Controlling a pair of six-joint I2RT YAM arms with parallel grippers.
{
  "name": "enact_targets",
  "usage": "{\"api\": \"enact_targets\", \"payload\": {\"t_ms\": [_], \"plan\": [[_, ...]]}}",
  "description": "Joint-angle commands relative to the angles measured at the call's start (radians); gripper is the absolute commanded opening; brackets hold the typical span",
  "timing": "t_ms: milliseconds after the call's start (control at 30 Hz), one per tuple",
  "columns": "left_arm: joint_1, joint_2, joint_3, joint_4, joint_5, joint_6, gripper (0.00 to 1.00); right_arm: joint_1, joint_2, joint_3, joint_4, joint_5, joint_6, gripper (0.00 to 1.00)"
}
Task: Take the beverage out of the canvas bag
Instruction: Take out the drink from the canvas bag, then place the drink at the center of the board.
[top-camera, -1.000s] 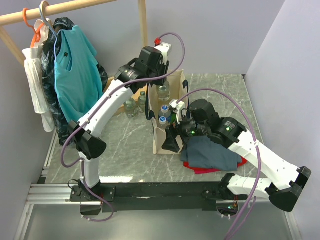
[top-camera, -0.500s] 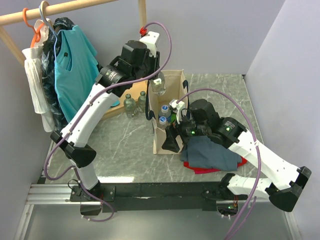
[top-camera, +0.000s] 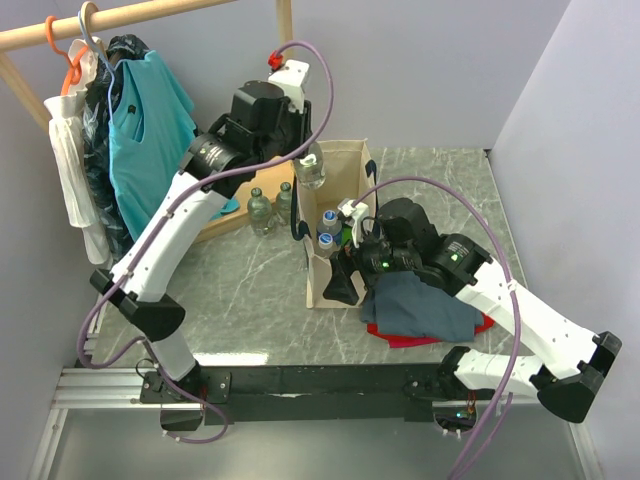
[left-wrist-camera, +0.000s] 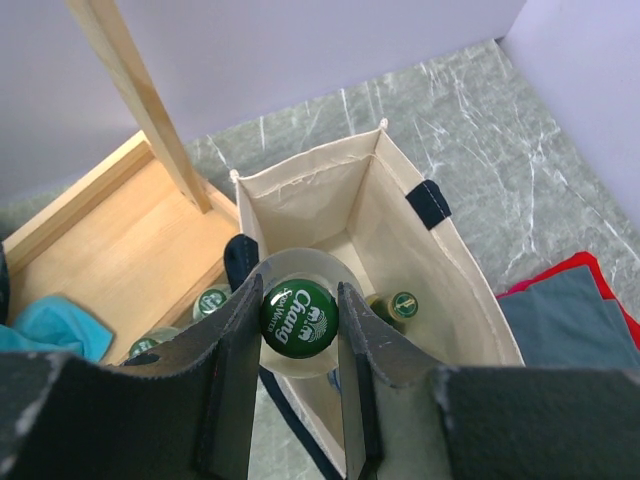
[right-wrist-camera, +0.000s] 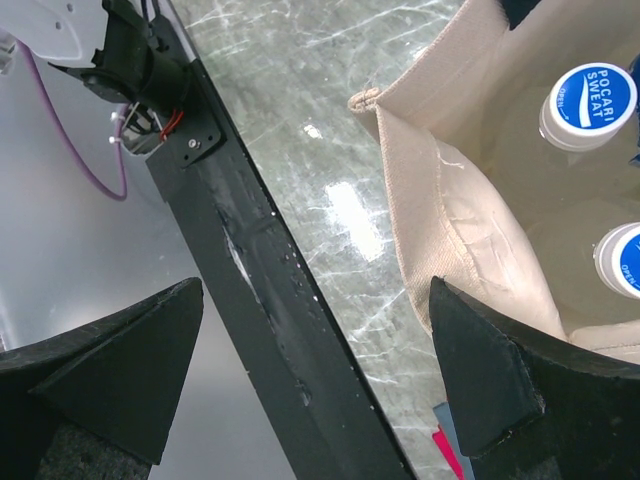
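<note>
The beige canvas bag (top-camera: 322, 290) stands upright mid-table with its top open (left-wrist-camera: 310, 205). My left gripper (top-camera: 303, 155) is shut on the neck of a clear beverage bottle (top-camera: 311, 170) with a green Chang cap (left-wrist-camera: 299, 312) and holds it in the air above the bag's far left rim. Inside the bag are two bottles with blue and white caps (right-wrist-camera: 595, 100) and a green-capped one (left-wrist-camera: 404, 303). My right gripper (right-wrist-camera: 300, 370) is open and empty, up at the bag's near rim, one finger (right-wrist-camera: 480, 370) beside the canvas.
Two more bottles (top-camera: 259, 210) (top-camera: 285, 200) stand left of the bag by a wooden tray (left-wrist-camera: 110, 250). A clothes rack with a teal shirt (top-camera: 150, 140) fills the back left. Grey-blue cloth (top-camera: 420, 305) lies right of the bag. A black rail (right-wrist-camera: 260, 290) runs along the near edge.
My left arm has lifted the green-capped bottle up out of the bag and drawn it left and back. The right arm and the bag have stayed where they were.
</note>
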Motion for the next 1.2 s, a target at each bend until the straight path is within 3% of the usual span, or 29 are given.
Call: {"api": "enact_targets", "payload": {"t_ms": [0,533,1167], "plan": [[0.0,-0.122,0.014,0.204,-0.051,0.006,0.01,0.004,0.013,0.042,0.025,-0.018,-0.013,1.0],[0.0,-0.2,-0.018,0.16,-0.129,0.009,0.01,0.005,0.013,0.037,0.025,-0.012,-0.015,1.0],[0.0,-0.335,-0.282,0.177,-0.255,-0.014,0.01,0.007,0.018,0.034,0.026,-0.017,-0.012,1.0]]}}
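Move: The left gripper holds the clear beverage bottle by its green cap, over the canvas bag's left rim. The free table on the near side of the two standing bottles lies about 9 cm left, 4 cm back and 42 cm below. Of those bottles, the nearer stands 4 cm ahead and 6 cm left, the farther 3 ahead and 12 left; the bag's middle is 3 back and 6 right. From the right gripper that free spot is some 18 cm ahead, 19 left. Carry the bottle out over the canvas bag's left rim with the left gripper: go left about 8 cm in all and draw back some 4 cm, rising nearly 3 cm at first and sinking about 2 cm at the end, towards the free table before the standing bottles. Keep the fingers shut on the cap and turn the wrist about 10 degrees counter-clockwise. ##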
